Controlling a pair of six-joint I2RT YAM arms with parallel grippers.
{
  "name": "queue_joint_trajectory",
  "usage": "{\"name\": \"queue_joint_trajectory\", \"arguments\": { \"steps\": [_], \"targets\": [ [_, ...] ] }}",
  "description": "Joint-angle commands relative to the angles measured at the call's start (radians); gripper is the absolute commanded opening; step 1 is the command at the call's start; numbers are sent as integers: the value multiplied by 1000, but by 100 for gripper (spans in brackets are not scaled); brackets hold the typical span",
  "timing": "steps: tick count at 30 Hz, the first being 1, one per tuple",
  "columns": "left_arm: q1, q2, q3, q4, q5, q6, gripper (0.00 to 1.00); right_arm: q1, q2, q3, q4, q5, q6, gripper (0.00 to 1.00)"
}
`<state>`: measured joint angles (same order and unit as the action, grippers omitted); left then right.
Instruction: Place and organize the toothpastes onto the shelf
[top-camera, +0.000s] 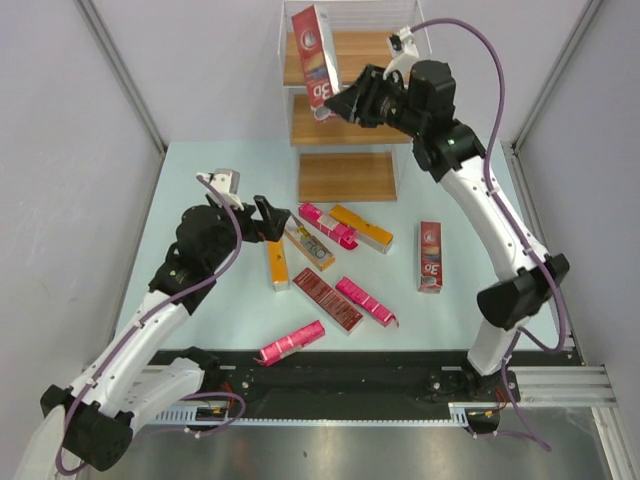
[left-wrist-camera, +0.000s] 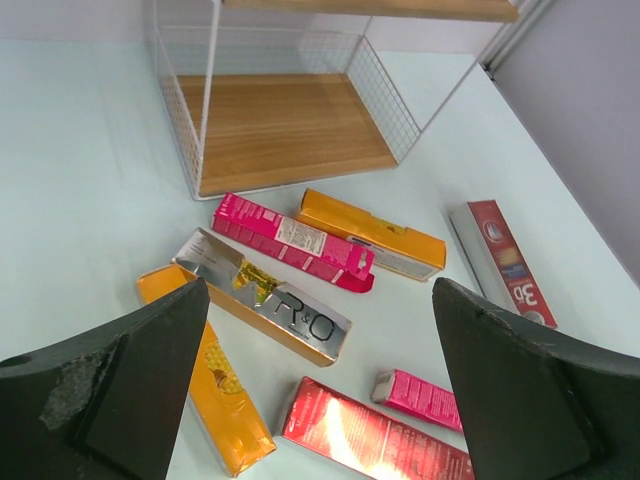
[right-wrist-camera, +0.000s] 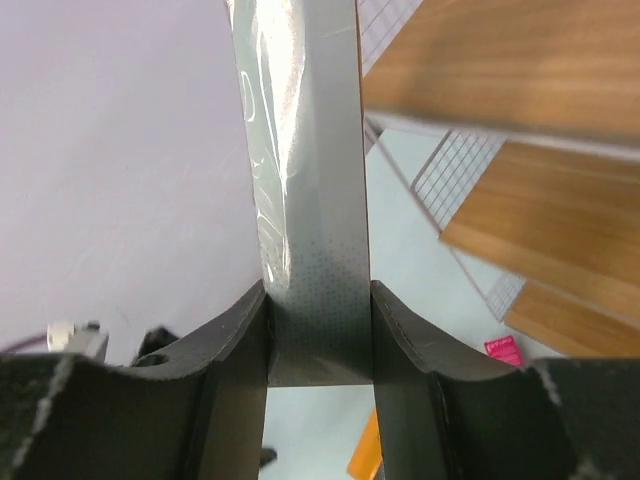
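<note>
My right gripper (top-camera: 340, 102) (right-wrist-camera: 318, 300) is shut on the lower end of a dark red toothpaste carton (top-camera: 313, 55) (right-wrist-camera: 310, 150). The carton stands upright by the left side of the shelf's (top-camera: 345, 120) upper tiers; whether it touches a board I cannot tell. My left gripper (top-camera: 268, 218) (left-wrist-camera: 320, 290) hangs open and holds nothing, above cartons lying on the table: a silver one (left-wrist-camera: 270, 310), two orange ones (left-wrist-camera: 215, 390) (left-wrist-camera: 375, 232), a dark red one (left-wrist-camera: 375, 440) and pink ones (left-wrist-camera: 295, 240) (left-wrist-camera: 420, 395).
A red carton (top-camera: 430, 256) lies alone at the right of the table, and a pink one (top-camera: 291, 342) lies near the front rail. The shelf's bottom board (left-wrist-camera: 285, 130) is bare. Grey walls close in both sides.
</note>
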<state>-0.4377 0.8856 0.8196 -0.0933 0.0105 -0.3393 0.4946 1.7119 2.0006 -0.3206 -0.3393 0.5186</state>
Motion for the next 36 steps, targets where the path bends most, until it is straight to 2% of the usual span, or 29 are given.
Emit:
{"name": "queue_joint_trajectory", "arguments": {
  "steps": [1,6,14,18,25,32,33,36],
  "targets": [
    [-7,6,49,1,69,31,100,-30,124,240,-29,40,78,12],
    [-7,-1,61,-5,60,33,100,-85,254,441,-37,11,179,12],
    [-7,19,87,-17,71,33,100,-140,391,504,118,-130,423,13],
    [-9,16,82,-22,66,34,100,-139,451,561,149,-171,478,15],
    [-9,26,64,-13,65,34,100,-134,462,544,169,-165,501,18],
    [-9,21,52,-6,68,31,100,-137,460,498,216,-190,534,35],
    [-9,19,52,-6,69,31,100,-137,462,495,224,-191,535,42],
    [-9,21,52,-10,72,31,100,-145,465,494,219,-198,537,49]
  ]
}}
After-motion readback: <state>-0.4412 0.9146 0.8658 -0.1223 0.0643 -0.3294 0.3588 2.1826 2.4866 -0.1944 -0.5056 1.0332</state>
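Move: The right hand, already holding the red-and-white toothpaste box by its lower end, is taking it to the front left part of the top shelf, about 12 cm ahead, 1 cm left and roughly 4 cm below. The shelf's left wire side is some 21 cm ahead and 10 cm left; the middle shelf's centre lies about 21 cm ahead, 5 cm right and 23 cm lower. From the left hand, that top-shelf spot is some 23 cm forward, 12 cm right and 14 cm up. The right hand carries the gripped toothpaste box forward about 11 cm, in over the front left part of the top shelf, rising slightly and settling back to its starting height while swinging a little right and then left again. On the way the wrist rolls some 20 degrees, left side rising, and tips about 15 degrees downward, straightening the box's leftward lean before the hand holds still there with the fingers still closed on it. ##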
